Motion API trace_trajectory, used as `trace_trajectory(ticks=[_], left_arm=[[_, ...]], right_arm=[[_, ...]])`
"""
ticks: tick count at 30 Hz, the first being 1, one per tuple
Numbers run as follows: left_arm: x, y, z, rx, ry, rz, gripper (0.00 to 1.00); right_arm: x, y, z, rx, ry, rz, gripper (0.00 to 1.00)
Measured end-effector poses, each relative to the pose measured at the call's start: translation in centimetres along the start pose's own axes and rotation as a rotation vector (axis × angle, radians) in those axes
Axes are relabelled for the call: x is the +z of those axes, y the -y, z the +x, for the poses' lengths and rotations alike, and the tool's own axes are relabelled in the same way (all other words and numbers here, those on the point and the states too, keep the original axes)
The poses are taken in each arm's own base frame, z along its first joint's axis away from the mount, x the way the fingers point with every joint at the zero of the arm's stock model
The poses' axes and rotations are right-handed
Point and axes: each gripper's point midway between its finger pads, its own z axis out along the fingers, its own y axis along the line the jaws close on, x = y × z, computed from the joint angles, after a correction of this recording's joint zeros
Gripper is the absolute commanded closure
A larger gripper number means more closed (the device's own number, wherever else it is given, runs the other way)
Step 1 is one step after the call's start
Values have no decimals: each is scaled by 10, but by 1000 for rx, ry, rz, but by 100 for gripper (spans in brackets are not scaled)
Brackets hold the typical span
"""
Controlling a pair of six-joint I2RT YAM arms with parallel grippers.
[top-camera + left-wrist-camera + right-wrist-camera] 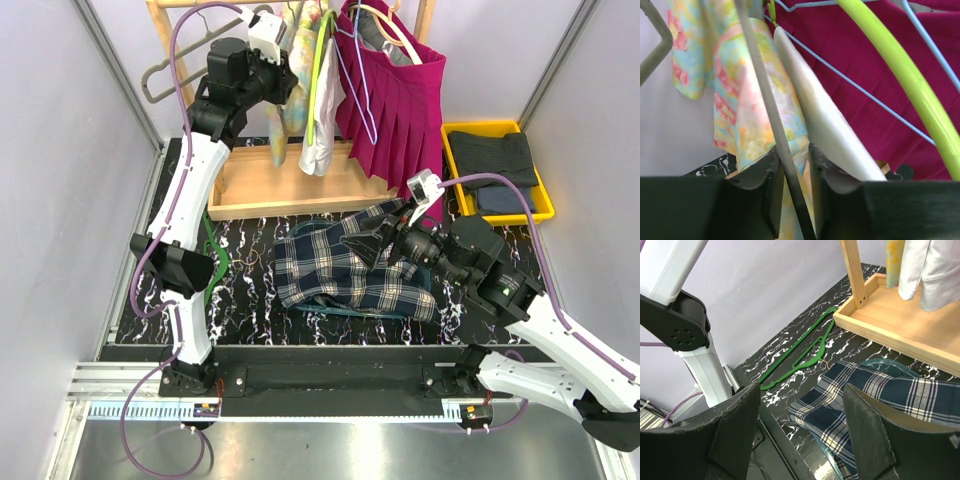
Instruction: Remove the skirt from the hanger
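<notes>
A navy plaid skirt (345, 268) lies crumpled on the black marbled table, with a teal tray (345, 310) showing under its front edge. It also shows in the right wrist view (880, 395), as does the teal tray (875, 362). My right gripper (378, 245) hovers over the skirt's right part, jaws wide open and empty (802, 390). My left gripper (283, 82) is raised at the clothes rack. In the left wrist view (792, 170) its jaws are nearly closed around a floral garment, behind a thin grey hanger bar (765, 100).
A magenta pleated skirt (395, 100) hangs on the wooden rack (280, 190) beside a white garment (320, 150) and a yellow-green hanger (320, 70). A green hanger (212, 250) lies at the table's left. A yellow bin (480, 126) with dark clothes stands at the right.
</notes>
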Motion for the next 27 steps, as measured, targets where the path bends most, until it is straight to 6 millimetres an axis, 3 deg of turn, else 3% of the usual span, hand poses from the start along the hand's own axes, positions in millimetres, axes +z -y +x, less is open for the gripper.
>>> trace_trajectory(ticks=[6, 7, 18, 27], left_arm=[[-3, -6, 1, 3, -2, -31, 88], [-4, -7, 2, 5, -3, -35, 100], [-11, -16, -1, 5, -2, -83, 100], [-27, -12, -29, -23, 61, -89, 100]], right_arm=[[0, 1, 3, 0, -6, 3, 27], [0, 1, 4, 1, -8, 3, 28], [2, 9, 23, 12, -49, 18, 30], [3, 12, 32, 24, -66, 24, 31]])
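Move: Between the left fingers already runs the grey hanger's bar, with the floral skirt hanging some 6 cm ahead, 3 cm right and 7 cm lower. The yellow-green hanger is about 6 cm to the hand's right and 1 cm ahead, roughly level in height; the empty grey hanger's middle is about 14 cm left, 4 cm ahead. From the right hand, the gripped bar lies about 32 cm ahead, 14 cm left and a little above. Closing the rest of the way, the left fingers pinch the grey hanger's bar while the hand shifts about 2 cm left and turns slightly counter-clockwise. Still pinching, it then lifts about 3 cm and draws back about 1 cm. The right hand, empty and open, sinks some 3 cm over the plaid skirt without reaching it. ##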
